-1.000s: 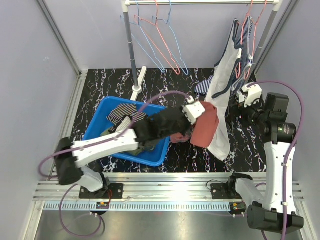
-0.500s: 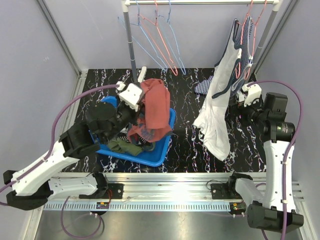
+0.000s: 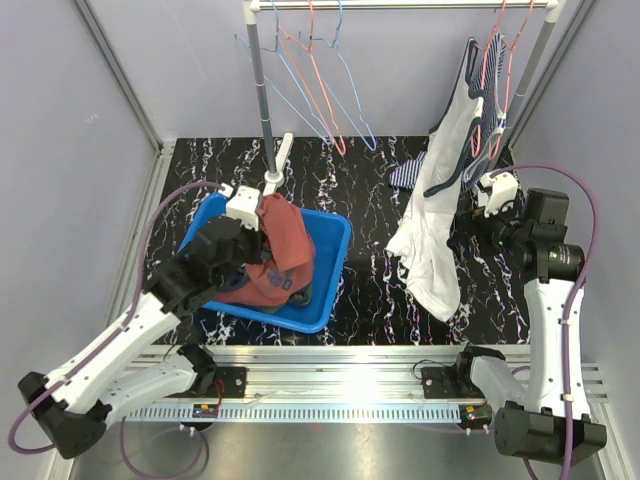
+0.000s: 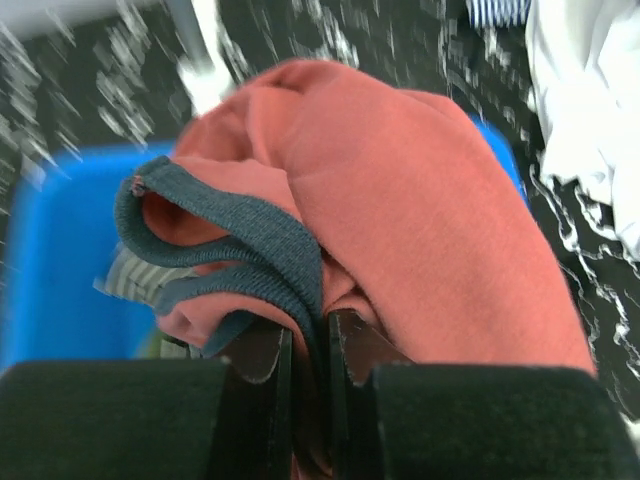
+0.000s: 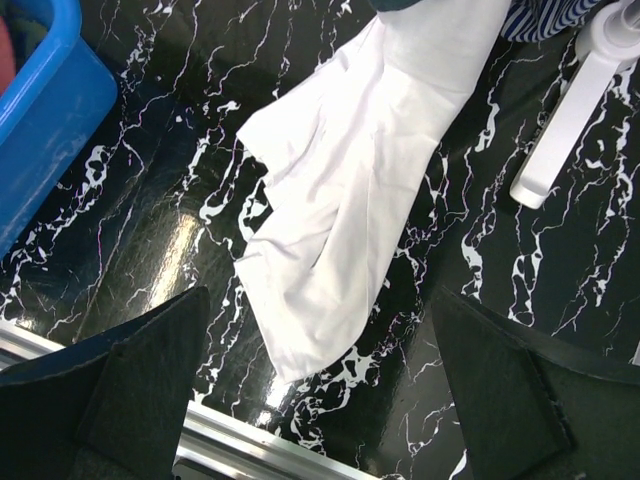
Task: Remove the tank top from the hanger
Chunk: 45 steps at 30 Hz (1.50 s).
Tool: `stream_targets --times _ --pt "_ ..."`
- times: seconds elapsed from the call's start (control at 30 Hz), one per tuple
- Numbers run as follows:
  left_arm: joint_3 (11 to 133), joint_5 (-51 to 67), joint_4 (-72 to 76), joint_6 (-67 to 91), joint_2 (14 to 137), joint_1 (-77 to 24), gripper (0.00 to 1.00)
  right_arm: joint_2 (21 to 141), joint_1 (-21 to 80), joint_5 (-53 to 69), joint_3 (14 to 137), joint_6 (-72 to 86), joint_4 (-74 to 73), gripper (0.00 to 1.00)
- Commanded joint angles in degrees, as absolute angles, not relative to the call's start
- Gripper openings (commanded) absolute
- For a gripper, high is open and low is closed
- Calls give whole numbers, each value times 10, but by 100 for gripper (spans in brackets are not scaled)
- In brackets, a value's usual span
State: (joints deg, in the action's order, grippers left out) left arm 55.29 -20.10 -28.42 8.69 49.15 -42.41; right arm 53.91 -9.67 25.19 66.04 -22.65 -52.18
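Observation:
A rust-red tank top [image 3: 285, 245] with dark blue trim hangs bunched from my left gripper [image 3: 260, 222] over the blue bin [image 3: 335, 270]. In the left wrist view the jaws of the left gripper [image 4: 305, 335] are shut on a fold of the red tank top [image 4: 430, 200] and its blue edging. A white tank top [image 3: 430, 240] still hangs from a red hanger [image 3: 497, 50] at the right end of the rail. My right gripper [image 3: 482, 205] stands open beside it, with the white tank top [image 5: 350, 200] below its jaws [image 5: 320, 290] and nothing between them.
Several empty wire hangers [image 3: 320, 90] hang on the rail. The rack's pole [image 3: 262, 90] stands on a white foot [image 3: 278, 165] behind the bin. A striped garment [image 3: 405, 172] lies by the white top. More clothes lie in the bin.
My left arm has swung left with the red tank top, from beside the white top to over the blue bin, and lowered it. The right arm has stayed put.

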Motion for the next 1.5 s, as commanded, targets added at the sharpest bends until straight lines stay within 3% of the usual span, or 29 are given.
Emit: stream_targets --times 0.0,0.17,0.2,0.27,0.3,0.4,0.7,0.87,1.03,1.23,1.33,1.47 --pt "495 -91 -192 201 509 -375 1 532 -100 272 651 -224 -514 100" --pt "361 -4 -80 280 542 -341 13 518 -100 272 638 -224 -519 100" --pt "338 -4 -73 301 541 -336 30 516 -100 271 637 -228 -521 100" --pt "329 -18 -75 312 533 -334 51 508 -100 274 635 -232 -526 100" --pt "331 -24 -79 315 513 -334 70 505 -100 273 635 -227 -524 100" --pt "357 -26 -91 291 463 -334 99 498 -100 253 638 -190 -512 100" --pt "515 -16 -219 214 393 -333 99 497 -100 176 669 -117 -490 100" --pt "573 -90 -296 184 364 -333 99 492 -100 125 671 -79 -470 100" --pt "582 -134 -374 163 363 -333 99 494 -100 55 664 -61 -461 100" --pt "564 -12 -446 208 460 -333 99 497 -100 54 671 -69 -466 100" --pt "577 -23 -478 228 498 -333 99 490 -100 55 672 -67 -472 100" --pt "595 -56 -438 227 432 -333 99 474 -100 58 670 -76 -474 100"
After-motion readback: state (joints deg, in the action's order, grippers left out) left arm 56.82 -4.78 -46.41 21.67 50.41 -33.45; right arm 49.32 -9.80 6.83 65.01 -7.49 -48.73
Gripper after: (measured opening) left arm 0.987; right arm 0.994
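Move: Just beneath the left hand, which already grips the red tank top, lies the blue bin: its middle is about 2 cm ahead, 3 cm to the left and 20 cm below. The rack foot stands some 27 cm ahead, straight out and 24 cm down. The white tank top's lower half is roughly 36 cm right, 7 cm ahead and 22 cm below. From the right hand, the bin's middle lies about 47 cm left, 2 cm ahead and 19 cm below. Plunging some 15 cm into the blue bin with the wrist tipping down, the left hand opens wide, lets go of the red tank top and climbs about 22 cm clear, easing back and a little left, before dipping 12 cm over the cloth again, fingers open. The empty right hand slides 4–5 cm right, turning about 25 degrees clockwise. ##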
